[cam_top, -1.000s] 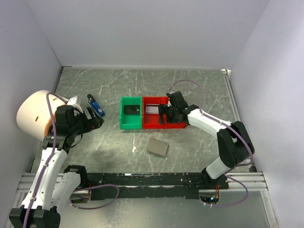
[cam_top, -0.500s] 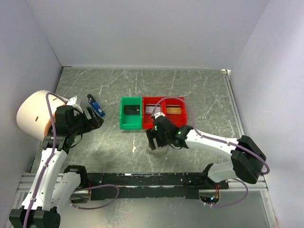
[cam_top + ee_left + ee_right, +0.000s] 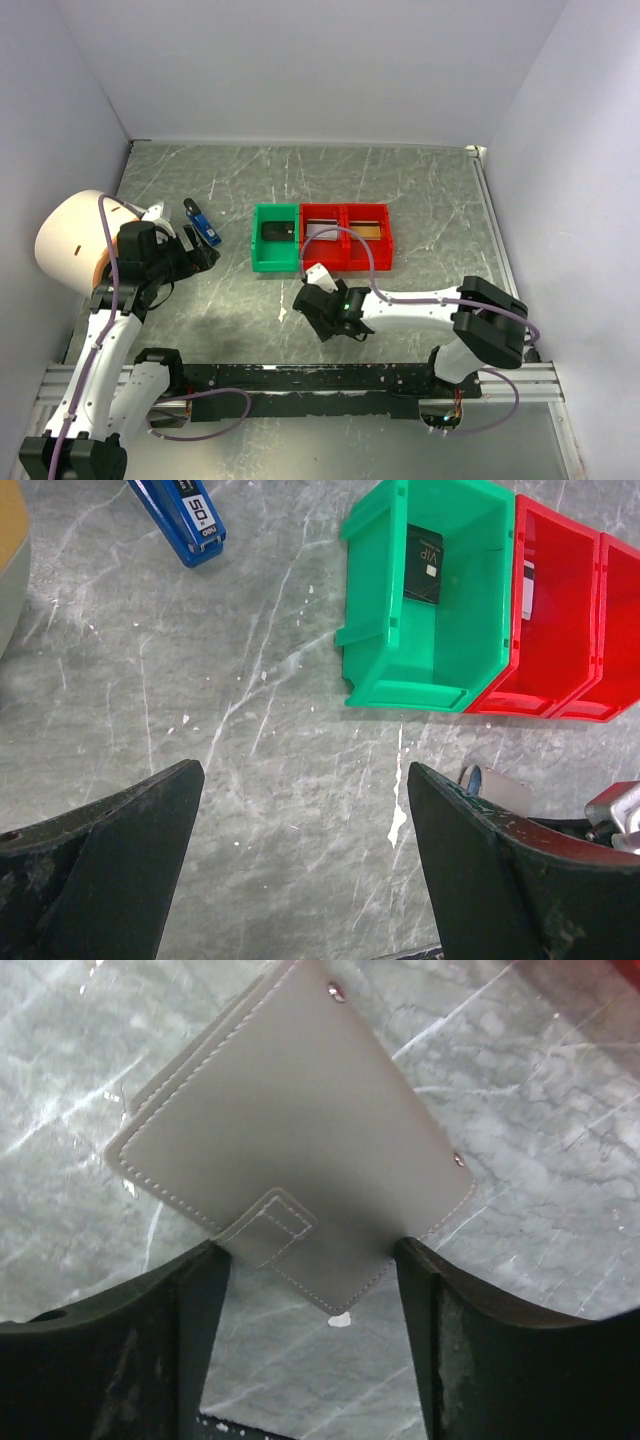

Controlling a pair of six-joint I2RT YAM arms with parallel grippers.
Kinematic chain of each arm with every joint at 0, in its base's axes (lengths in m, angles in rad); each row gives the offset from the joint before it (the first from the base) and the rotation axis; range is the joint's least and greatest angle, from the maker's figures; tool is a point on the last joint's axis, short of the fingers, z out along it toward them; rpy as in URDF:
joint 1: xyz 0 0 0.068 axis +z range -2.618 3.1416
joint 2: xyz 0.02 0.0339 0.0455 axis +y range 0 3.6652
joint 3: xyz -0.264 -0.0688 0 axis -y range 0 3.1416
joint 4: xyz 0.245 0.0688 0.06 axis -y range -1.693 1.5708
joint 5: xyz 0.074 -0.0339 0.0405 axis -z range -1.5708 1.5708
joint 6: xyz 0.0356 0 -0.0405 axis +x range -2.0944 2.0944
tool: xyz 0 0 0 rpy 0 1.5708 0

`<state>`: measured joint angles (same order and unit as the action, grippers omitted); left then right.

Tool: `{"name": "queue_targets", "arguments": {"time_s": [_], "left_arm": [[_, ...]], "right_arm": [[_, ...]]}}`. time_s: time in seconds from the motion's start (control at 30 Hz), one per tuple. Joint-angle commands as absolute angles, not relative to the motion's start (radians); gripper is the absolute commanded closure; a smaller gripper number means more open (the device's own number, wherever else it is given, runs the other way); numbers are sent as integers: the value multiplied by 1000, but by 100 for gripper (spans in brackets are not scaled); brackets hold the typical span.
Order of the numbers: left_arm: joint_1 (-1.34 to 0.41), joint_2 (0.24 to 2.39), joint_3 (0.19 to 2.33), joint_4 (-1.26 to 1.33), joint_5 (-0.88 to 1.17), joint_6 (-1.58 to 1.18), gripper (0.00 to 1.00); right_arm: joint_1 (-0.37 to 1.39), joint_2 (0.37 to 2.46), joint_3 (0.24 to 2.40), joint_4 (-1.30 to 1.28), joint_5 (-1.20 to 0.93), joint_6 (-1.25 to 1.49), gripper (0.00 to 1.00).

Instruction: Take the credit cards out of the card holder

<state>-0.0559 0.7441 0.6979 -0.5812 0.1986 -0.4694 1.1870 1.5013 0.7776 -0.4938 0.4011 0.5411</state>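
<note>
The grey card holder (image 3: pixel 300 1130) lies closed and flat on the marble table, its strap tab toward me. My right gripper (image 3: pixel 310 1250) hangs low over it, open, one finger at each side of its near corner. In the top view my right gripper (image 3: pixel 331 315) covers the holder. A black card (image 3: pixel 424 550) lies in the green tray (image 3: pixel 400 675). Another card (image 3: pixel 527 588) rests in the red tray (image 3: pixel 560 680) beside it. My left gripper (image 3: pixel 300 860) is open over bare table, left of the trays.
A blue stapler (image 3: pixel 180 518) lies at the far left near my left gripper (image 3: pixel 195 250). A large pale round object (image 3: pixel 70 240) sits at the left wall. The second red tray (image 3: pixel 368 240) holds a tan card. White walls enclose the table.
My right arm has swung from the red tray toward the near edge and come down over the card holder, its jaws narrowing a little. The left arm has not moved.
</note>
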Motion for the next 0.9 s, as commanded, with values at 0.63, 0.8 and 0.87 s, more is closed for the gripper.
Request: {"name": "queue_targets", "arguments": {"time_s": [0.63,0.8,0.87], "left_arm": [[-84,748,711,-602,189,-474,5],[-102,751,716,-615,169,-482,5],[-117,740,716,-617,156,-487,5]], "right_arm": [[1272,1429,811,-426,419,586,93],[1281,1388,792,-379,355,607,95],[1281,1370,793,-369,328,619,96]]}}
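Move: The card holder lies flat right at the right hand's tips, with its middle about 4 cm ahead, 1 cm left and 1 cm below. The open fingers straddle its near corner. Beyond it stand the red trays, roughly 18 cm ahead and 2 cm right of the hand, and the green tray, about 17 cm ahead and 12 cm left. From the left hand, the card holder is some 25 cm right, 6 cm back and 16 cm down. The card holder's near corner is between the right fingers as they close from well open to nearly shut, the hand hardly travelling at first. The hand then goes about 5 cm left and 4 cm up, drawing slightly back, away from the card holder, its left side tilting up some 10 degrees; the fingers end shut with nothing between them. ##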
